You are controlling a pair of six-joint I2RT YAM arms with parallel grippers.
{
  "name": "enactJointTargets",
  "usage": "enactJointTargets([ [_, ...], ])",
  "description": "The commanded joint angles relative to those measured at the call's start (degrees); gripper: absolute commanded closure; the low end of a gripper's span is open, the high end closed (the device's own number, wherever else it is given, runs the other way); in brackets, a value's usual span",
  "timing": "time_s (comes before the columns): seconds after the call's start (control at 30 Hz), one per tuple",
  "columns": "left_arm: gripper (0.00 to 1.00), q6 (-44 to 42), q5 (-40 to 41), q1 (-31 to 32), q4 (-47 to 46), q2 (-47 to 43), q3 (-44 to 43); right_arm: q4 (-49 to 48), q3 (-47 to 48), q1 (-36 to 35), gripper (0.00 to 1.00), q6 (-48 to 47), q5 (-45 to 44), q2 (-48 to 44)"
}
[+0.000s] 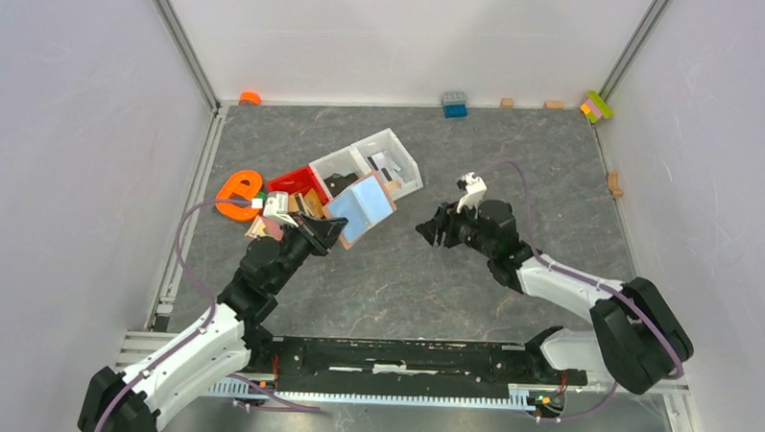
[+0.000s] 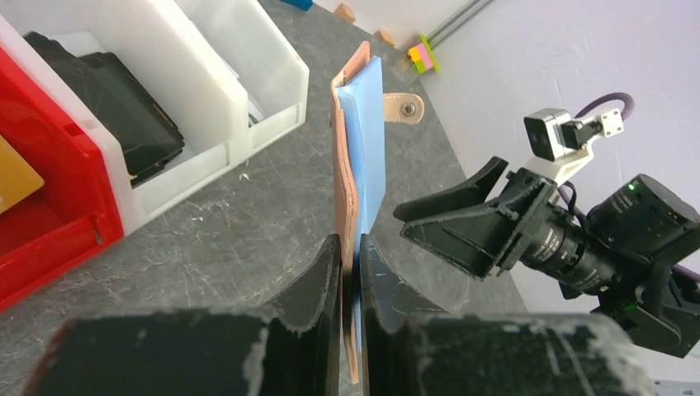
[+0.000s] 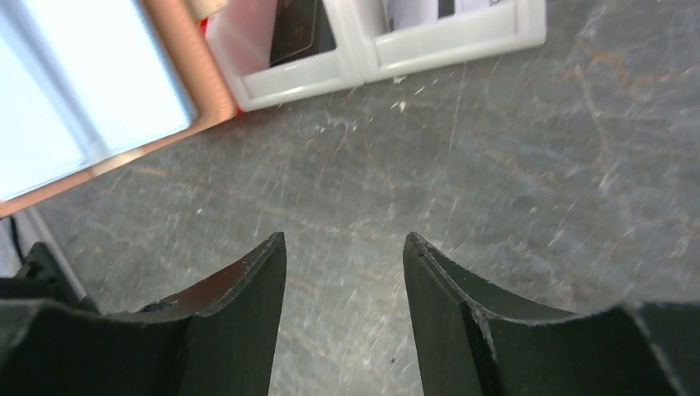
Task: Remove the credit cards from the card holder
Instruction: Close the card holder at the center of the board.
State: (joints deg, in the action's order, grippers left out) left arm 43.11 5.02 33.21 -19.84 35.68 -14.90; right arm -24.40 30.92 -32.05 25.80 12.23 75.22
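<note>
My left gripper (image 1: 318,229) (image 2: 351,266) is shut on the lower edge of the card holder (image 1: 361,208) (image 2: 346,165). The tan-brown wallet is held open above the table, its closing tab (image 2: 405,107) sticking out. A pale blue face (image 2: 372,132) (image 3: 82,99) fills its inner side; I cannot tell card from lining. My right gripper (image 1: 430,227) (image 3: 342,241) (image 2: 462,223) hovers open just right of the holder, nothing between its fingers. An orange-yellow card (image 2: 15,175) lies in the red bin (image 2: 58,223).
A white two-compartment bin (image 1: 400,159) (image 2: 223,99) with black and white packets stands behind the holder, next to the red bin (image 1: 298,182). An orange object (image 1: 237,190) lies at the left. Small blocks (image 1: 454,104) line the back wall.
</note>
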Motion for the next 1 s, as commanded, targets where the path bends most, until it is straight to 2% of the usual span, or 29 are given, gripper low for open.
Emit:
enactJointTargets([
  [0.0,0.98,-0.92,-4.75,-0.16,-7.93,3.47,-0.74,-10.57,-6.37,-0.55,0.41,4.11,2.35,-5.79],
  [0.1,0.98,-0.55,-7.70,-0.16,-9.89,5.86,-1.07,-9.17,-8.11,-0.45,0.36,4.08,0.83,-10.12],
  [0.13,0.98,-0.50,-8.65,-0.16,-10.29,6.63,-1.38,-6.47,-7.90,-0.47,0.30,3.17,-0.81,-11.82],
  [0.17,0.98,-0.57,-9.42,-0.16,-10.35,7.19,-1.69,-4.25,-8.40,-0.38,0.19,3.16,-4.30,-14.29],
  [0.23,0.98,-0.74,-11.12,-0.16,-10.40,8.10,-2.39,-4.54,-11.65,-0.38,0.02,2.81,-9.24,-19.64],
  [0.3,0.98,-0.52,-12.02,-0.16,-10.99,8.69,-2.51,-8.12,-15.25,-0.38,0.02,2.41,-11.14,-24.59],
  [0.4,0.98,0.33,-13.63,-0.14,-13.46,9.60,-1.99,-13.29,-17.35,-0.38,0.02,2.46,-7.46,-27.10],
  [0.87,0.98,4.96,-30.38,-0.16,-27.77,20.80,-4.13,-20.23,-16.35,-0.30,0.02,4.67,1.59,-19.92],
  [0.97,0.98,6.00,-32.47,-0.13,-29.79,22.67,-4.52,-23.32,-16.38,-0.33,0.10,5.63,5.07,-17.98],
])
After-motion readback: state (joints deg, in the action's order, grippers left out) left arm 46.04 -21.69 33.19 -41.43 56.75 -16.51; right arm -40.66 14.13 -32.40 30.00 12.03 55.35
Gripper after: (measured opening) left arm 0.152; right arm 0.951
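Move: Just ahead of the left fingers, which hold its edge, the open card holder has its middle about 4 cm forward and 4 cm right, level with them. From the right hand that middle lies some 14 cm left, 3 cm forward and 6 cm higher. The white tray stands about 19 cm forward and 15 cm left of the right hand, 9 cm lower; the red box is 15 cm forward, 31 cm left, equally low. Carrying the open card holder to the right by about 8 cm towards the right gripper, the left hand drifts slightly back, dips then partly recovers height, and swings some 25 degrees clockwise, grip unchanged. The right hand rises about 5 cm while backing off and opening fully, tilts its fingertips up, then eases back left towards the holder's strap side; contact can't be seen. ##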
